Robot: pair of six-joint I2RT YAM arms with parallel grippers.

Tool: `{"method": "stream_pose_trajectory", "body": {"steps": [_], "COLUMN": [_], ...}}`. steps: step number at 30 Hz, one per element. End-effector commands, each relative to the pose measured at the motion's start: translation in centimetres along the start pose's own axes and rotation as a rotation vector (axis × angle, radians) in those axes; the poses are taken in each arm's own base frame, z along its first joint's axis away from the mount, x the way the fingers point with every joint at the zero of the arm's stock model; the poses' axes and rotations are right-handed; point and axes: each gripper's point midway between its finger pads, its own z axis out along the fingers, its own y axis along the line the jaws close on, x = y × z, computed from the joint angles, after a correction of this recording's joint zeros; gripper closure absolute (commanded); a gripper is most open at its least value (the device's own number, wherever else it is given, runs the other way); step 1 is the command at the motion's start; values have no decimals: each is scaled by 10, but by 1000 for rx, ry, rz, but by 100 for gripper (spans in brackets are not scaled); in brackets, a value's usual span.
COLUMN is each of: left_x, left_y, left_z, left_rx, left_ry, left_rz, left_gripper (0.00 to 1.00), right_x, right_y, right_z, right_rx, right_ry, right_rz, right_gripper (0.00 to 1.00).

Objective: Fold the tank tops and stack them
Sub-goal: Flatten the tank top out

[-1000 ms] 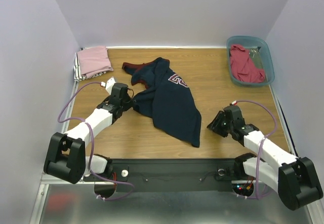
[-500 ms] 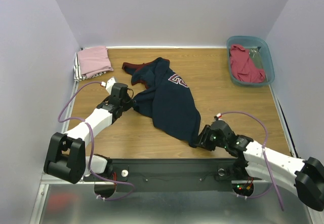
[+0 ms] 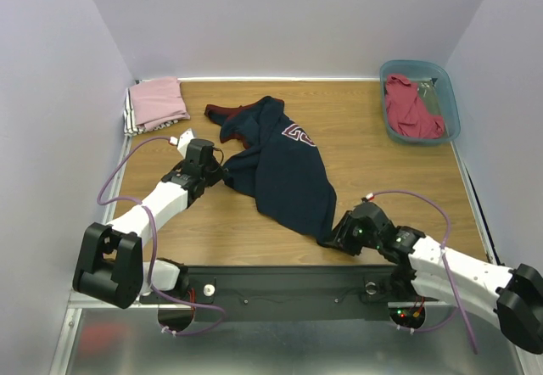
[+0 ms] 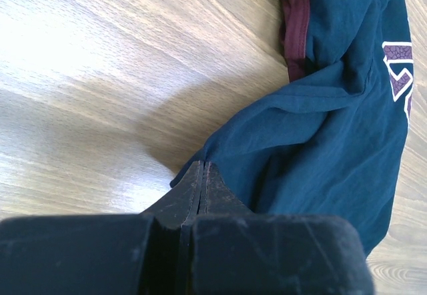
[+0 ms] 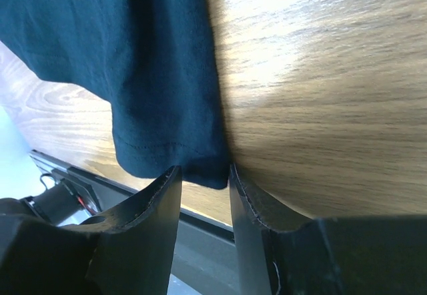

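The navy jersey (image 3: 284,167) with maroon trim and a white number lies crumpled across the middle of the table. My left gripper (image 3: 218,171) is shut on its left edge; in the left wrist view the jaws (image 4: 201,168) pinch navy cloth (image 4: 333,121). My right gripper (image 3: 333,237) is open at the jersey's near hem corner (image 5: 200,165), which sits between the two fingers. A folded pink top (image 3: 158,102) lies at the back left. A red top (image 3: 411,108) lies in the teal bin (image 3: 450,95).
The teal plastic bin stands at the back right. The pink top rests on a striped folded cloth (image 3: 130,114). The table's near edge and black rail (image 3: 280,277) run just below my right gripper.
My right arm swung left from the right side of the table to the jersey's near hem corner, then edged slightly closer. The left arm has not moved.
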Motion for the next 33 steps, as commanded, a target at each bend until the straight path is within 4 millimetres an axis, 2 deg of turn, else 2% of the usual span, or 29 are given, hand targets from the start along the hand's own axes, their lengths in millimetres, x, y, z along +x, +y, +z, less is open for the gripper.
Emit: {"method": "stream_pose_trajectory", "body": {"steps": [1,3,6,9,11,13,14,16,18,19,20,21,22,24,25,26,27,29,30,31,33], "left_x": [-16,-17,-17,-18,-20,-23,-25,-36,-49,-63,-73,-90,-102,-120,-140,-147,-167,-186,-195,-214,-230], "left_y": [-12,-14,-15,-17,-17,-19,-19,-26,-29,-40,-41,-54,-61,-69,-84,-89,-104,-116,-121,-131,-139], "left_z": [-9,-10,-11,-14,-17,-20,-24,-32,-46,-56,-67,-82,-96,-117,-140,-152,-177,-207,-221,-251,-282], "left_rx": [45,51,56,65,69,75,77,89,94,120,127,160,184,209,258,274,321,365,384,425,463], "left_ry": [-42,-45,-41,-46,-50,-59,-62,-90,-121,-150,-174,-213,-248,-292,-343,-360,-411,-467,-493,-555,-606], "left_rz": [-2,-2,2,4,9,15,23,34,55,55,66,62,58,55,47,46,39,29,25,6,-16], "left_gripper": [100,100,100,100,100,100,100,100,100,100,100,100,100,100,100,100,100,100,100,100,100], "right_x": [4,2,0,0,-3,-9,-15,-36,-60,-83,-102,-113,-132,-152,-166,-180,-193,-209,-220,-229,-239], "right_y": [-65,-67,-70,-71,-66,-53,-41,-6,29,57,74,84,122,145,155,182,193,213,238,245,262], "right_z": [7,11,14,14,13,11,7,-9,-32,-57,-74,-89,-119,-145,-157,-186,-201,-233,-273,-286,-323], "right_rx": [236,249,271,275,254,224,193,144,88,63,54,60,-13,-24,1,-54,-40,-58,-128,-107,-150], "right_ry": [-26,-39,-47,-52,-63,-79,-101,-171,-258,-345,-430,-469,-540,-624,-681,-743,-802,-884,-953,-996,-1065], "right_rz": [-2,7,6,-1,-8,-21,-24,-51,-74,-104,-114,-160,-165,-197,-236,-230,-257,-262,-238,-260,-251], "right_gripper": [59,59,67,79,91,100,100,100,100,100,100,100,100,100,100,100,100,100,100,100,100]}}
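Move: Just beneath the right hand's open fingertips, about 1 cm ahead, 1 cm left and 1 cm down, lies the tank top's near corner. The corner the left hand already holds is some 20 cm ahead, 26 cm left and 10 cm higher; the lettering lies about 29 cm ahead and 8 cm left on the table. From the left hand, the near corner is roughly 20 cm back, 26 cm right and 10 cm down, the lettering 9 cm ahead and 18 cm right. Easing forward and down a centimetre or so, the right hand shuts its fingers on the tank top's near corner, then sweeps up about 40 cm and some 12 cm forward, its fingers tipping up nearly 50 degrees. The left hand keeps its pinch on its corner and, starting slowly, rises about 33 cm with a 35-degree upward tip. ##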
